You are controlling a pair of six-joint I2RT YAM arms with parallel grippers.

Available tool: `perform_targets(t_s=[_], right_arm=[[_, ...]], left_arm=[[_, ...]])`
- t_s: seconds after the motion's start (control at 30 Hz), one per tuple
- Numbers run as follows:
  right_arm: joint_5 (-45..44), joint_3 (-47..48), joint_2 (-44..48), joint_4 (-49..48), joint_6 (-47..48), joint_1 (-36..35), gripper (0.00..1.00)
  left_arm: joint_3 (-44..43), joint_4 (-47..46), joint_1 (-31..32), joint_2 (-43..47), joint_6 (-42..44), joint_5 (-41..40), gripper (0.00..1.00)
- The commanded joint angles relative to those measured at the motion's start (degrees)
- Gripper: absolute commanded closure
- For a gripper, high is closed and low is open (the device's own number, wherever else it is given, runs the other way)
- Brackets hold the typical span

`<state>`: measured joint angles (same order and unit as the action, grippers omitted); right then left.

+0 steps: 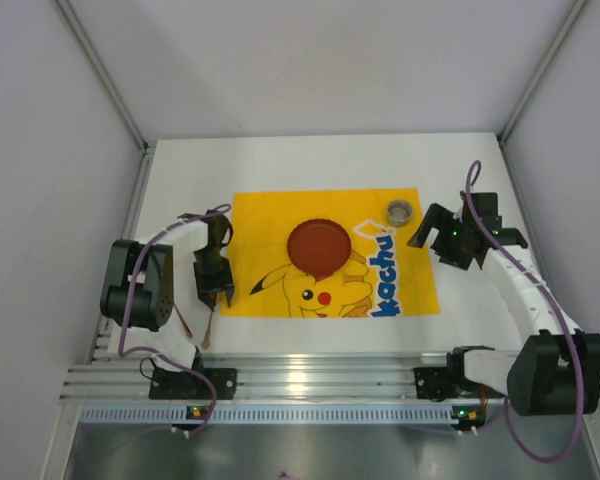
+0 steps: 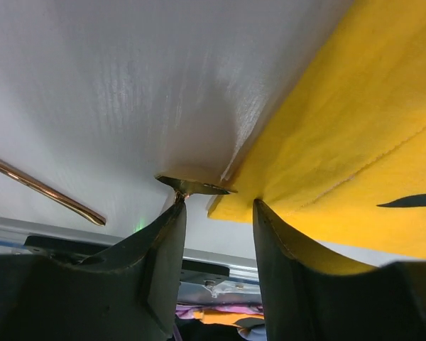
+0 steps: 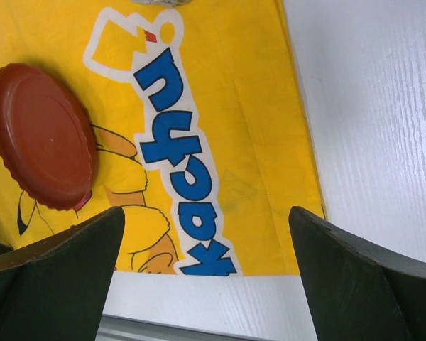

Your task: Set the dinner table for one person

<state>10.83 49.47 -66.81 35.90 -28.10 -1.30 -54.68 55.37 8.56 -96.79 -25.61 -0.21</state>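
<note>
The white dinner table [image 1: 310,160] carries a yellow Pikachu mat [image 1: 270,215] with a red plate [image 1: 318,247] in its middle. My left gripper [image 1: 217,292] is down at the mat's near left corner. In the left wrist view its jaws [image 2: 219,202] stand partly apart around the flat end of a gold utensil [image 2: 193,186]; the left fingertip touches it, the right one rests by the mat's edge [image 2: 319,170]. That utensil's handle [image 1: 208,328] runs toward the rail. My right gripper [image 1: 432,238] hovers wide open over the mat's right side [image 3: 270,142], holding nothing.
A second gold utensil [image 2: 42,188] lies on the table left of the first, and from above shows as a thin line [image 1: 183,318]. A small glass cup [image 1: 399,210] stands at the mat's far right corner. The ribbed aluminium rail [image 1: 310,380] runs along the near edge. White walls enclose the sides.
</note>
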Motion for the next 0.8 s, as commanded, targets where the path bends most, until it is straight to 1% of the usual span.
perform_targets(t_s=[0.0,0.07,0.2,0.33,0.47,0.6,0.77], right_arm=[[0.42,1.24,-0.6,-2.68,0.15,0.86,0.0],[0.33,1.5,-0.87,-2.68,0.06,0.86,0.0],[0.24,1.77,-1.48,-2.68,0.15,0.95,0.0],[0.33,2.03,-2.18,-2.94,0.06,0.86,0.0],[0.86,2.56,-3.59,-3.64,-0.2,0.86,0.0],[1.3,3.35,-4.73,-4.08,-0.64,0.86,0.0],[1.3,4.75,-5.79,-4.08,-0.56,0.86,0.0]], left_arm=[[-0.52,-0.71,0.14,-2.78,-2.52,-4.71,0.53],[-1.22,-0.97,0.14,-3.57,-2.52,-5.5,0.53],[-4.03,-0.18,0.06,-2.26,-1.03,-5.86,0.59],[-10.43,3.07,0.06,0.63,0.47,-5.51,0.58],[-15.37,6.58,0.06,0.47,1.08,-6.03,0.56],[-15.99,6.76,-0.03,-0.85,1.17,-7.61,0.56],[-13.71,6.76,-0.21,-1.64,0.91,-7.79,0.55]])
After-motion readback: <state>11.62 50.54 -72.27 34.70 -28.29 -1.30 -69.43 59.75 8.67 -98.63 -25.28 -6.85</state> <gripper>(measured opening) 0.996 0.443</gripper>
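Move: At the left fingertips is the spoon's bowl, about 1 cm ahead and 1 cm left of the hand point and 1 cm below; the spoon's middle lies some 5 cm back and 2 cm left. The fork's middle is about 10 cm left and 3 cm back, while the plate's centre is some 12 cm ahead and 25 cm right. From the right hand, the spoon's middle is roughly 57 cm left, 14 cm back and 12 cm down. Backing off from the spoon without taking it, the left hand lingers low at the bowl, then swings forward about 7 cm and rises some 4 cm along the cloth's left edge. Its fingers tilt roughly 10 degrees forward and stay about half open, the left fingertip coming free of the spoon's neck. The right hand, wide open, sinks about 1.5 cm over the cloth's right side. ##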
